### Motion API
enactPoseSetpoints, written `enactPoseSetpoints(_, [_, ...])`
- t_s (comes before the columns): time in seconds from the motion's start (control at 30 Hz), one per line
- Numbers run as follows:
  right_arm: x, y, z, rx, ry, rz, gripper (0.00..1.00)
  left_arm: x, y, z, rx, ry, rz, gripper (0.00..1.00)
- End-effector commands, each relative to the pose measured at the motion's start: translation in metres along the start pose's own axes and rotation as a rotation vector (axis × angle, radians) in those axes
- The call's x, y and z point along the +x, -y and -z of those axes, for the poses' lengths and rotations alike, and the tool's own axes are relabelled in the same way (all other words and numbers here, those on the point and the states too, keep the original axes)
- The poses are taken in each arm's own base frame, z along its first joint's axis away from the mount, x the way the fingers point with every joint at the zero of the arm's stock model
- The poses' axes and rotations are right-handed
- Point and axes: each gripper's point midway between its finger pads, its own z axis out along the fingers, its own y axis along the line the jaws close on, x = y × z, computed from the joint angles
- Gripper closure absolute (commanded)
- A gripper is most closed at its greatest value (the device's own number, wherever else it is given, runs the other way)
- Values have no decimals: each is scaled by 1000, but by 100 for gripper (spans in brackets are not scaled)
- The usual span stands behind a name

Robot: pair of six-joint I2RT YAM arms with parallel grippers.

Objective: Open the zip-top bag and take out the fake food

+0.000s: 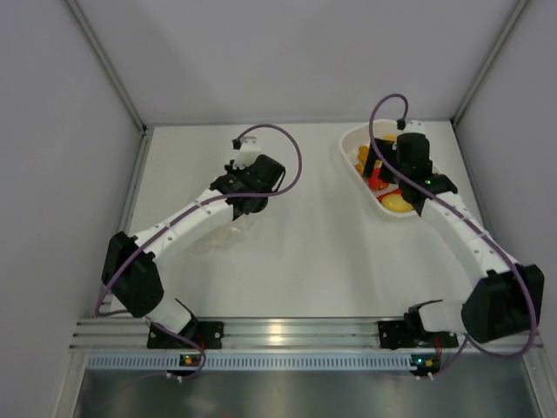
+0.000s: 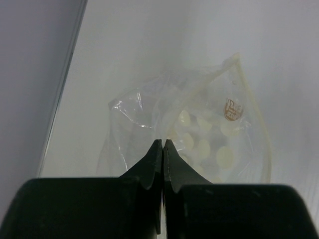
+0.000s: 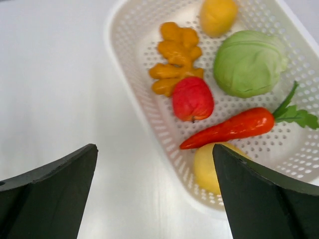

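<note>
The clear zip-top bag (image 2: 199,134) with white dots hangs crumpled from my left gripper (image 2: 163,141), whose jaws are shut on its film. From above, the bag (image 1: 237,233) sits just below that gripper (image 1: 246,213), left of centre. The fake food lies in a white perforated basket (image 3: 169,149): a yellow lemon (image 3: 207,169), a red carrot (image 3: 234,127), a red ball (image 3: 193,98), a pale-green ball (image 3: 249,62), an orange lumpy piece (image 3: 175,57) and an orange ball (image 3: 218,16). My right gripper (image 3: 154,147) is wide open and holds nothing; it hovers over the basket's left side.
The basket (image 1: 352,152) stands at the back right, close to the right wall. Grey walls enclose the white table on the left, back and right. A metal rail (image 1: 278,335) with both arm bases runs along the near edge.
</note>
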Motion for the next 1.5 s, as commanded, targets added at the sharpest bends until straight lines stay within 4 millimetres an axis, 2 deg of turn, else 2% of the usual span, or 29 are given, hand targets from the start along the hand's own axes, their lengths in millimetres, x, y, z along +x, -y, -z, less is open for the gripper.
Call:
enactPoseSetpoints(0.0, [3, -40, 57, -303, 66, -39, 1, -22, 24, 7, 74, 14, 61, 96])
enactPoseSetpoints(0.03, [5, -44, 67, -341, 88, -52, 1, -30, 26, 10, 88, 23, 80, 92])
enactPoseSetpoints(0.07, [20, -46, 73, -380, 75, -57, 1, -32, 29, 13, 99, 28, 78, 86])
enactPoseSetpoints(0.1, [13, -44, 90, -398, 120, -64, 1, -36, 28, 16, 97, 40, 87, 79])
enactPoseSetpoints(0.13, [14, -42, 97, -401, 125, -62, 1, -39, 27, 19, 104, 48, 100, 60])
enactPoseSetpoints(0.23, [15, -34, 123, -397, 140, -30, 1, -51, 17, 33, 128, 77, 161, 25])
enactPoseSetpoints(0.3, [15, -28, 140, -392, 152, -5, 0, -61, 6, 43, 147, 99, 198, 11])
enactPoseSetpoints(0.37, [8, -20, 152, -360, 181, 5, 1, -65, -1, 51, 170, 110, 219, 3])
enactPoseSetpoints(0.47, [6, -6, 174, -318, 206, 20, 1, -67, -17, 65, 210, 128, 264, 2])
enactPoseSetpoints(0.5, [5, -2, 180, -303, 212, 21, 1, -72, -29, 75, 230, 149, 300, 2])
enactPoseSetpoints(0.53, [9, 4, 189, -288, 207, 27, 1, -65, -34, 76, 233, 145, 306, 1])
enactPoseSetpoints(0.57, [4, 13, 194, -248, 229, 34, 1, -63, -41, 79, 233, 152, 321, 2])
enactPoseSetpoints(0.67, [1, 32, 217, -182, 276, 43, 1, -57, -77, 97, 257, 199, 391, 2])
enactPoseSetpoints(0.73, [0, 39, 227, -155, 294, 44, 1, -46, -88, 101, 266, 207, 391, 1])
enactPoseSetpoints(0.77, [3, 42, 231, -152, 293, 51, 1, -47, -103, 110, 285, 236, 423, 2])
enactPoseSetpoints(0.83, [1, 46, 243, -151, 328, 52, 1, -36, -109, 115, 319, 244, 409, 1])
enactPoseSetpoints(0.87, [2, 48, 248, -149, 337, 61, 0, -36, -123, 124, 340, 275, 441, 1])
enactPoseSetpoints(1.03, [-2, 66, 274, -90, 398, 61, 1, -22, -151, 138, 380, 337, 442, 1])
enactPoseSetpoints(1.17, [0, 77, 281, -51, 418, 64, 1, -14, -180, 141, 332, 395, 454, 1])
enactPoseSetpoints(1.23, [1, 76, 278, -54, 426, 68, 1, -11, -184, 140, 322, 403, 465, 1])
enactPoseSetpoints(1.37, [3, 72, 267, -65, 424, 56, 0, -12, -180, 137, 317, 410, 489, 1])
enactPoseSetpoints(1.47, [5, 68, 257, -79, 431, 54, 1, -15, -170, 136, 347, 404, 469, 1])
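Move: The left gripper, still pinching the emptied bag, has its laying-down spot on the table about 3 cm back, 3 cm to the right and some 18 cm below; the basket stands around 15 cm ahead and 44 cm right of this gripper. From the open right gripper, the basket's middle lies about 10 cm ahead, 4 cm right and 16 cm below, the red apple 6 cm ahead and 1 cm right, the potato 1 cm back and 4 cm right. Swing the left gripper some 3 cm right while opening its fingers wide to let go of the bag, then lift it and draw it back and left, about 15 cm each way, tilting the fingers up some 30 degrees. Meanwhile pull the right gripper, kept open, back from over the basket by nearly 24 cm, rising, then veering right, its fingers tipping up. ##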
